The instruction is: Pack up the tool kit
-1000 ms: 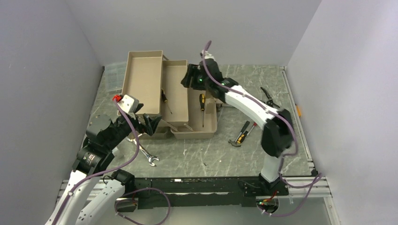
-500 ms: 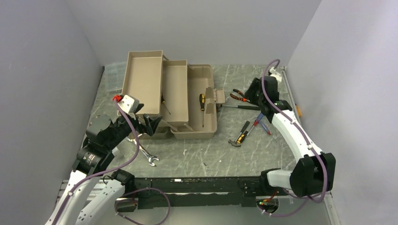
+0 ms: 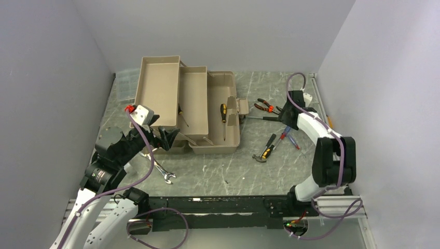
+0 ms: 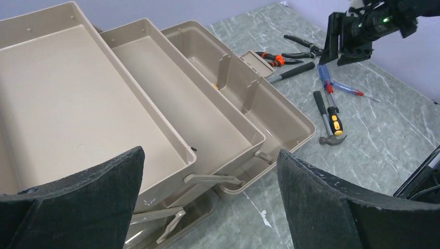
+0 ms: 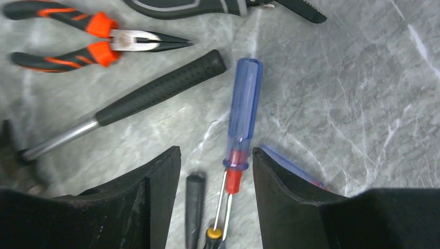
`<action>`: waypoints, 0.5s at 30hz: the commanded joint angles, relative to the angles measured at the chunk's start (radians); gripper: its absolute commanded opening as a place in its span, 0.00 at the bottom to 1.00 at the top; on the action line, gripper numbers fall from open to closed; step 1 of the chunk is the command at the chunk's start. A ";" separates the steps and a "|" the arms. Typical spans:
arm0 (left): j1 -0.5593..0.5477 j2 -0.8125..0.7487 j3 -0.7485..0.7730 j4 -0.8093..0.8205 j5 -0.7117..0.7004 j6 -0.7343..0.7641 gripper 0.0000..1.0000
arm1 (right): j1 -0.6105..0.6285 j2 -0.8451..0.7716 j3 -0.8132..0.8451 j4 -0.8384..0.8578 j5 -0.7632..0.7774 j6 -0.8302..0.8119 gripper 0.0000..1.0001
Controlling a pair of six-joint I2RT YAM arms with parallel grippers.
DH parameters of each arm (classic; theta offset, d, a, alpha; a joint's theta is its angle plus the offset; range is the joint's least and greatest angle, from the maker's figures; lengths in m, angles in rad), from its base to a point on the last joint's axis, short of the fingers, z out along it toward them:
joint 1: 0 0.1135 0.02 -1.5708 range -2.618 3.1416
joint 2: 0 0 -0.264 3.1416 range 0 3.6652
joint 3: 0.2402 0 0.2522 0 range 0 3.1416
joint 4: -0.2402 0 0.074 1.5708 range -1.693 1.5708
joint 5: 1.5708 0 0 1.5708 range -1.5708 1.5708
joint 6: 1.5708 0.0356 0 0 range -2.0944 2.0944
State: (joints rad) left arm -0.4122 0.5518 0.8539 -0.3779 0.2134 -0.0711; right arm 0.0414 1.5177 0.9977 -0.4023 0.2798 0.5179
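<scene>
The tan toolbox (image 3: 223, 142) lies open with its fold-out trays (image 4: 78, 104) spread left; a black-orange screwdriver (image 3: 223, 116) rests in its base. My right gripper (image 5: 215, 176) hangs open low over the tools right of the box, its fingers either side of a blue-handled screwdriver (image 5: 244, 104) without touching it. Orange pliers (image 5: 98, 39), a black-handled hammer (image 5: 161, 88) and black pliers (image 5: 197, 6) lie just beyond. A small hammer (image 3: 267, 150) lies nearer. My left gripper (image 4: 210, 207) is wide open and empty at the box's near left corner, above the steel wrench (image 3: 162, 172).
A clear organiser box (image 3: 126, 83) sits at the back left by the wall. A second blue screwdriver (image 5: 290, 166) lies under my right finger. Grey walls close in three sides, and a metal rail (image 3: 324, 114) edges the table on the right.
The right arm swung from above the toolbox to the right side and came down over the loose tools, its jaws narrowing a little. The left arm has not moved.
</scene>
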 commanded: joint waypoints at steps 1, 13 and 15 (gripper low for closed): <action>0.000 -0.001 0.000 0.043 0.016 -0.001 0.99 | -0.030 0.093 0.034 0.042 0.046 -0.025 0.55; 0.000 0.007 0.001 0.043 0.011 0.001 0.99 | -0.085 0.212 0.020 0.113 -0.009 -0.012 0.51; -0.001 0.008 0.002 0.043 0.010 0.002 1.00 | -0.086 0.243 0.033 0.116 -0.023 -0.006 0.51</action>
State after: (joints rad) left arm -0.4122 0.5537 0.8539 -0.3779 0.2127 -0.0708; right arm -0.0418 1.7084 0.9989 -0.3305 0.2874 0.5018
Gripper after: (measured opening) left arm 0.994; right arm 0.515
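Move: The blue screwdriver's handle lies about 8 cm below the right hand, some 3 cm to its right and 2 cm ahead. From that handle, the long hammer's black grip is roughly 7 cm to the left and 4 cm farther out, the orange pliers 9 cm left and 10 cm farther out, and the second blue screwdriver 3 cm right and 5 cm nearer. From the left hand, the handle is about 17 cm ahead, 49 cm right and 31 cm below. Down onto the blue screwdriver's handle goes the right hand, sinking about 6 cm and shifting some 3 cm right, so that the half-open fingers come to either side of the handle. Most of the drop comes early, then it slows while still drifting right before sinking again; the fingers tip slightly steeper. No grip yet. ##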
